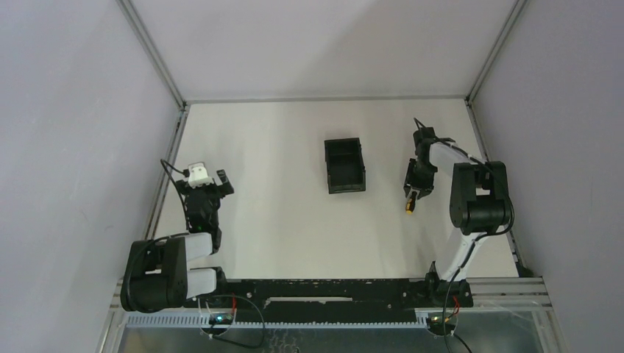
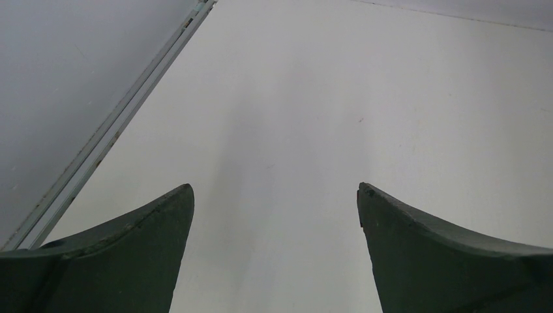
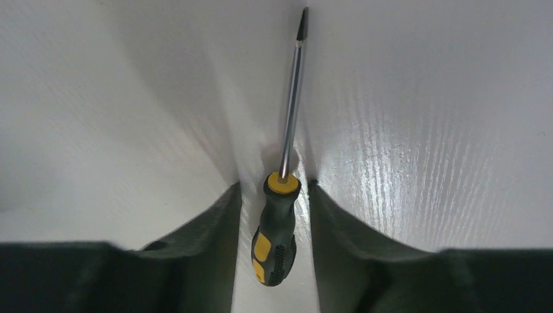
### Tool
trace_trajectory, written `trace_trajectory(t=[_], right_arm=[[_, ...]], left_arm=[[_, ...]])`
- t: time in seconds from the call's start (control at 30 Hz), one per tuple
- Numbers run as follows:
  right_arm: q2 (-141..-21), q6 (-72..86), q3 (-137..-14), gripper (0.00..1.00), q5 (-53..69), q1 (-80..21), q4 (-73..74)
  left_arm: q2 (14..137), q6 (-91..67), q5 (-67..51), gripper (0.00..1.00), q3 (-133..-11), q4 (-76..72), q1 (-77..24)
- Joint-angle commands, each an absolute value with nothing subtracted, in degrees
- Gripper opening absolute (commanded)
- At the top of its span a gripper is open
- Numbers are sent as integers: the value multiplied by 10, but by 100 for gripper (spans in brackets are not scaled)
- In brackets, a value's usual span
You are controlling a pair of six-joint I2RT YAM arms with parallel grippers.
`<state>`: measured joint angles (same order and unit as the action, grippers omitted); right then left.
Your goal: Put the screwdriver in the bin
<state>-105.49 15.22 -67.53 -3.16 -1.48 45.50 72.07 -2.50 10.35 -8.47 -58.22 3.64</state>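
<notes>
The screwdriver point(image 3: 276, 225), with a yellow and black handle and a slim shaft, lies flat on the white table point(image 1: 279, 213). In the top view only its handle end point(image 1: 408, 209) shows below my right gripper point(image 1: 414, 191). In the right wrist view my right gripper point(image 3: 274, 187) is open and low over the table. Its two fingers straddle the handle, with a small gap on each side. The shaft points away from the wrist. The black bin point(image 1: 344, 165) stands left of the right gripper, apart from it. My left gripper point(image 1: 208, 185) is open and empty at the table's left side, and it also shows in the left wrist view point(image 2: 275, 189).
Grey walls with metal frame rails enclose the table on the left point(image 1: 168, 169), the back and the right point(image 1: 491, 169). The left wrist view shows the left rail point(image 2: 111, 130) close by. A black rail point(image 1: 324, 290) with the arm bases runs along the near edge.
</notes>
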Motion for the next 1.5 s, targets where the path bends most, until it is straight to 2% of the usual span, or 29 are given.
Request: trace_trajectory(t=[0.0,0.03,0.1,0.13,0.33,0.57,0.87,1.03,1.27,1.47], right_arm=[[-1064,142,-638,41,-46,-12,425],[-1065,140,-637,33,-43,-12,423],[-1060,135,-638,7,-39,-12,425],[-1052,133,-641,0,-40,-12,429],[-963,113,-735,0,-51,-8,548],[-942,93,-964,0,-49,17,754],[-973,109,-1080,0,-35,22,793],[-990,128,-1106,0,-38,-61,756],[-1093,96,-1211,0,-30,-226,737],[-1142,43,-1240,0,-58,-287,693]], left_arm=[[720,-15,106,100,-110,-605,33],[721,-15,106,100,-110,-605,33],[721,-15,106,100,-110,-604,34],[721,-15,106,100,-110,-605,33],[721,-15,106,100,-110,-605,34],[721,-15,106,100,-111,-605,34],[721,-15,106,100,-110,-605,33],[721,-15,106,100,-110,-605,33],[721,-15,106,100,-110,-605,33],[721,-15,106,100,-110,-605,33]])
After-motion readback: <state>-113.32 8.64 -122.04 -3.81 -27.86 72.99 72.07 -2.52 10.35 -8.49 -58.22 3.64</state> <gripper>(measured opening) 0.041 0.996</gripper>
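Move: Right between the right hand's parted fingers lies the screwdriver, flat on the table, its middle about 1 cm ahead, neither left nor right and level in height, handle towards the base and tip pointing away. The black bin stands some 18 cm to the left and 9 cm farther out, its middle about 3 cm higher. From the left hand the screwdriver is about 54 cm right, 3 cm back and 10 cm below. Closing on the front of the screwdriver's handle, the right hand pinches it against nothing but its own two pads, then lifts about 22 cm, easing some 3 cm forward as the fingertips tilt forward. Keeping that height, it sweeps roughly 20 cm left and slightly forward towards and over the bin, turning 30 degrees counter-clockwise with the grip still shut. ##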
